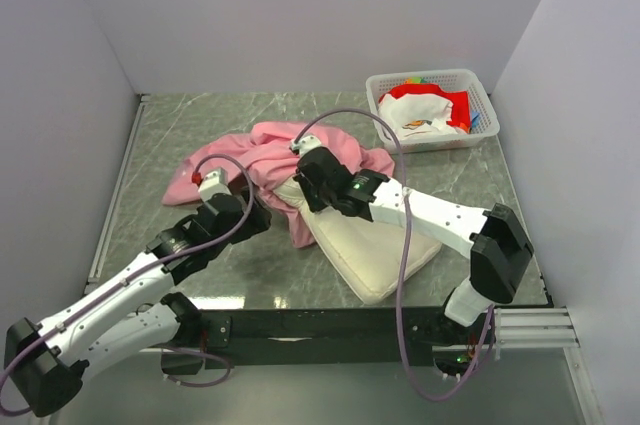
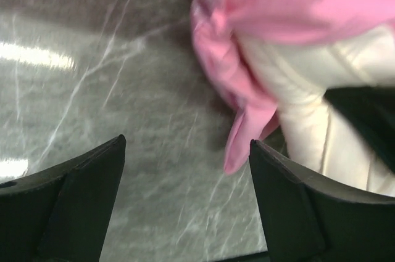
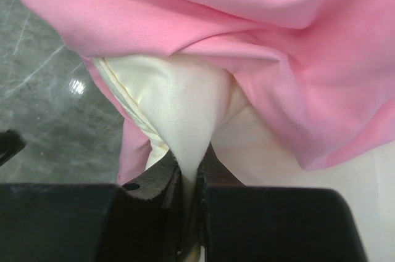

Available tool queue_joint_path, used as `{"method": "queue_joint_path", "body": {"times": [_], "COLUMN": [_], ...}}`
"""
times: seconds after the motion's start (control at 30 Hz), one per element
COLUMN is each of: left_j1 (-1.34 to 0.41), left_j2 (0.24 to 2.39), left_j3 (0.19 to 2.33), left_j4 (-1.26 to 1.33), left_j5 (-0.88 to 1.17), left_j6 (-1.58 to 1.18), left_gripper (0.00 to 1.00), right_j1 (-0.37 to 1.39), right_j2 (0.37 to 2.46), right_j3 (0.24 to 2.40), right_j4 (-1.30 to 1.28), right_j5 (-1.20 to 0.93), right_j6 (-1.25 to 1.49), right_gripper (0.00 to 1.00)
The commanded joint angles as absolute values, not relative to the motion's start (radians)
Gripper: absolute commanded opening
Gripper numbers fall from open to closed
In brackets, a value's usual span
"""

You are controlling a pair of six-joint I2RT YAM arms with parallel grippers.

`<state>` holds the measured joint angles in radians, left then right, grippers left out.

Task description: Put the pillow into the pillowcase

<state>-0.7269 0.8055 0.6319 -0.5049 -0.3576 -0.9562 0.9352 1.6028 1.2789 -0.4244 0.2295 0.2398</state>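
The cream pillow (image 1: 375,245) lies slanted on the table, its far end under the crumpled pink pillowcase (image 1: 270,150). My right gripper (image 3: 191,172) is shut on a pinched fold of the pillow (image 3: 179,108), just below the pillowcase's edge (image 3: 265,46). Over bare table to the left of the pillow, my left gripper (image 2: 187,151) is open with nothing between its fingers. A pink flap of the pillowcase (image 2: 244,132) hangs close to its right finger (image 2: 290,194). The pillow (image 2: 308,95) shows beyond that flap.
A white basket (image 1: 432,110) with white and red cloth stands at the back right. White walls close the table on three sides. The grey marble table (image 1: 180,125) is bare at the back left. A dark rail (image 1: 330,325) runs along the near edge.
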Motion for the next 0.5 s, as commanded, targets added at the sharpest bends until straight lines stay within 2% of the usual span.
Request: {"method": "queue_joint_path", "body": {"times": [0.0, 0.27, 0.3, 0.33, 0.43, 0.47], "left_j1": [-0.715, -0.675, -0.672, -0.673, -0.675, -0.676], "left_j2": [0.918, 1.144, 1.175, 1.186, 1.181, 1.172], "left_j3": [0.678, 0.848, 0.867, 0.900, 0.951, 0.963], "left_j4": [-0.313, -0.201, -0.212, -0.215, -0.225, -0.221], "left_j5": [-0.426, -0.452, -0.449, -0.442, -0.363, -0.329], "left_j6": [-0.893, -0.798, -0.776, -0.767, -0.729, -0.715], "left_gripper": [0.85, 0.67, 0.60, 0.39, 0.01, 0.01], "right_j1": [0.925, 0.881, 0.868, 0.865, 0.851, 0.850], "right_j2": [1.511, 1.483, 1.483, 1.483, 1.496, 1.506], "right_j3": [1.341, 1.417, 1.422, 1.437, 1.488, 1.505], "right_j4": [-0.396, -0.445, -0.445, -0.449, -0.483, -0.511], "right_j5": [0.184, 0.134, 0.129, 0.135, 0.179, 0.220], "right_j6": [0.265, 0.282, 0.287, 0.291, 0.317, 0.328], "right_gripper": [0.00, 0.00, 0.00, 0.00, 0.00, 0.00]}}
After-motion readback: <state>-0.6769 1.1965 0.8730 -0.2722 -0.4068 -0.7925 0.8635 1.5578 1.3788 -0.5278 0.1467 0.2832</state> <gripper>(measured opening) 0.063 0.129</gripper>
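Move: The pillowcase's near-left edge, over the pillow's end, lies about 8 cm ahead of the open left hand, 3 cm to its right and 3 cm lower. From that hand, the pillowcase's hanging fold is level with it and 9 cm right. The right hand already pinches the pillow corner; from it, that edge lies about 4 cm ahead and 10 cm left, the pillow's middle some 8 cm back and 12 cm right. Left hand reaches some 9 cm forward and pinches the pillowcase edge as the right lifts its pillow corner. ##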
